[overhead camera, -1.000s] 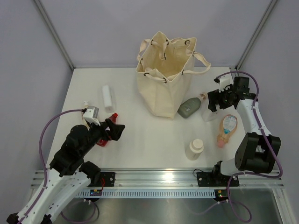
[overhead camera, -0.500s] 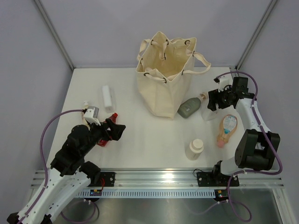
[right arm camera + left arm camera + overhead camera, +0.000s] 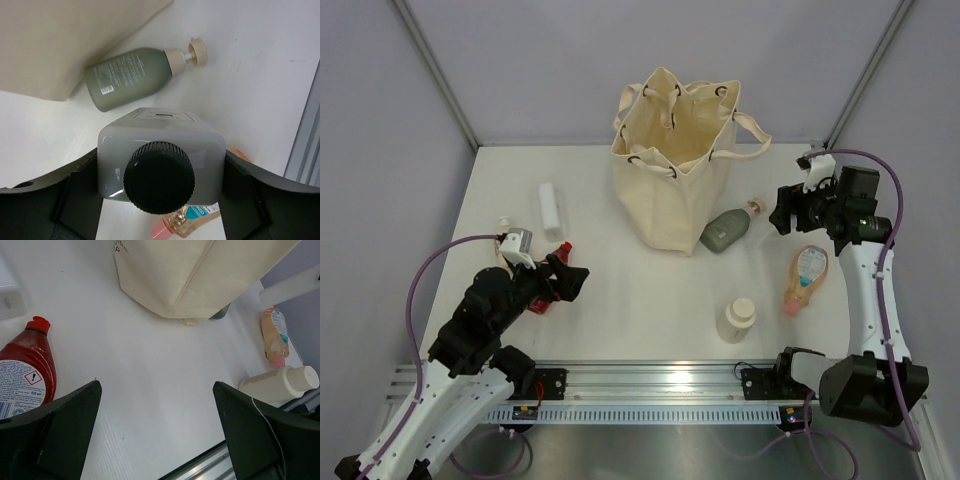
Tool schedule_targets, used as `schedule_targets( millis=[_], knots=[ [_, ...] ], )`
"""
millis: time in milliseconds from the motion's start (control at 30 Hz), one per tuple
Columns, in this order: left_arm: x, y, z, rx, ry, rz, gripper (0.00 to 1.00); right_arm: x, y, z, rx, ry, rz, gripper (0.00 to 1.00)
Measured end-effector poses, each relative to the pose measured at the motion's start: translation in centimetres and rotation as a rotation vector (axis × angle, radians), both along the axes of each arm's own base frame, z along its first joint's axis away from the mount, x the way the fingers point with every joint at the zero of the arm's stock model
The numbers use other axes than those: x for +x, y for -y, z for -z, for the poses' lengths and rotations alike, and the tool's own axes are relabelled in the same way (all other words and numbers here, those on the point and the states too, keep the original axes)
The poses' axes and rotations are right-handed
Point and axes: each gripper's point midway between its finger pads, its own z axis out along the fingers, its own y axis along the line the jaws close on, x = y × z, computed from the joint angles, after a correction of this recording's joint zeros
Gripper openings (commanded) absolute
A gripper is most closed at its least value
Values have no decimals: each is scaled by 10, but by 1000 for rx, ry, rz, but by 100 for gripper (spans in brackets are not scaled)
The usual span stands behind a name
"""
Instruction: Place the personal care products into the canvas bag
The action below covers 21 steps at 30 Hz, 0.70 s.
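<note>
The canvas bag [image 3: 670, 170] stands open at the back centre. My right gripper [image 3: 788, 212] is shut on a white rectangular bottle with a black cap [image 3: 160, 150] and holds it above the table, right of the bag; the top view hides that bottle. Below it lie the grey-green pump bottle [image 3: 725, 230] [image 3: 130, 75] against the bag's foot and the clear bottle with pink [image 3: 805, 275] [image 3: 195, 217]. The cream squat bottle [image 3: 736, 320] stands near the front. My left gripper [image 3: 565, 280] [image 3: 157, 425] is open and empty beside the red flat bottle [image 3: 22, 370]. Another white rectangular bottle [image 3: 551, 210] lies at the left.
A beige pump top [image 3: 503, 223] shows behind my left arm. The bag [image 3: 200, 270] fills the top of the left wrist view, with the pink bottle [image 3: 274, 335] and cream bottle [image 3: 277, 382] at its right. A metal rail [image 3: 660, 385] runs along the table's front edge.
My right gripper has lifted the white black-capped bottle off the table and drawn it up and to the right. The left arm has not moved.
</note>
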Motion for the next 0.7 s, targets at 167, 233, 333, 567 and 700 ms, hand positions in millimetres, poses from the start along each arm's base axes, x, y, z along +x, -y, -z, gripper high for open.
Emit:
schedule_targets(
  millis=[167,233,333,567,700],
  knots=[
    [0,3,2,2,-10,12,99,-13,-16,-54,64,98,-24,0],
    [0,3,2,2,-11,14,99,-18,-23,-81,98,114,-41,0],
    [0,3,1,0,-9,14,99,-17,-32,-143,138,192,-71,0],
    [2,5,-1,-13,-9,11,99,-14,-64,-300,216,494,-197,0],
    [3,6,2,-13,-25,8,99,-7,-109,-350,265,608,-338,0]
  ],
)
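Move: Ahead and to the left of the right hand, which already holds the grey dark-capped bottle off the table, the canvas bag's mouth lies about 11 cm farther out, 22 cm to the left and 12 cm higher. The green pump bottle lies some 8 cm ahead, 8 cm left and 20 cm below the hand; the orange bottle, just as low, is about 7 cm back and 8 cm right. From the left hand, the bag mouth is about 25 cm ahead, 24 cm right and 12 cm up. Rising steeply, the right hand carries the grey bottle some 35 cm up, well above the bag's rim, and swings it about 11 cm left towards the bag's side, mostly late in the climb, staying about as far out. The wrist tips up roughly 35 degrees and turns counter-clockwise, pointing the bottle's base at the bag mouth; the fingers keep their grip. ##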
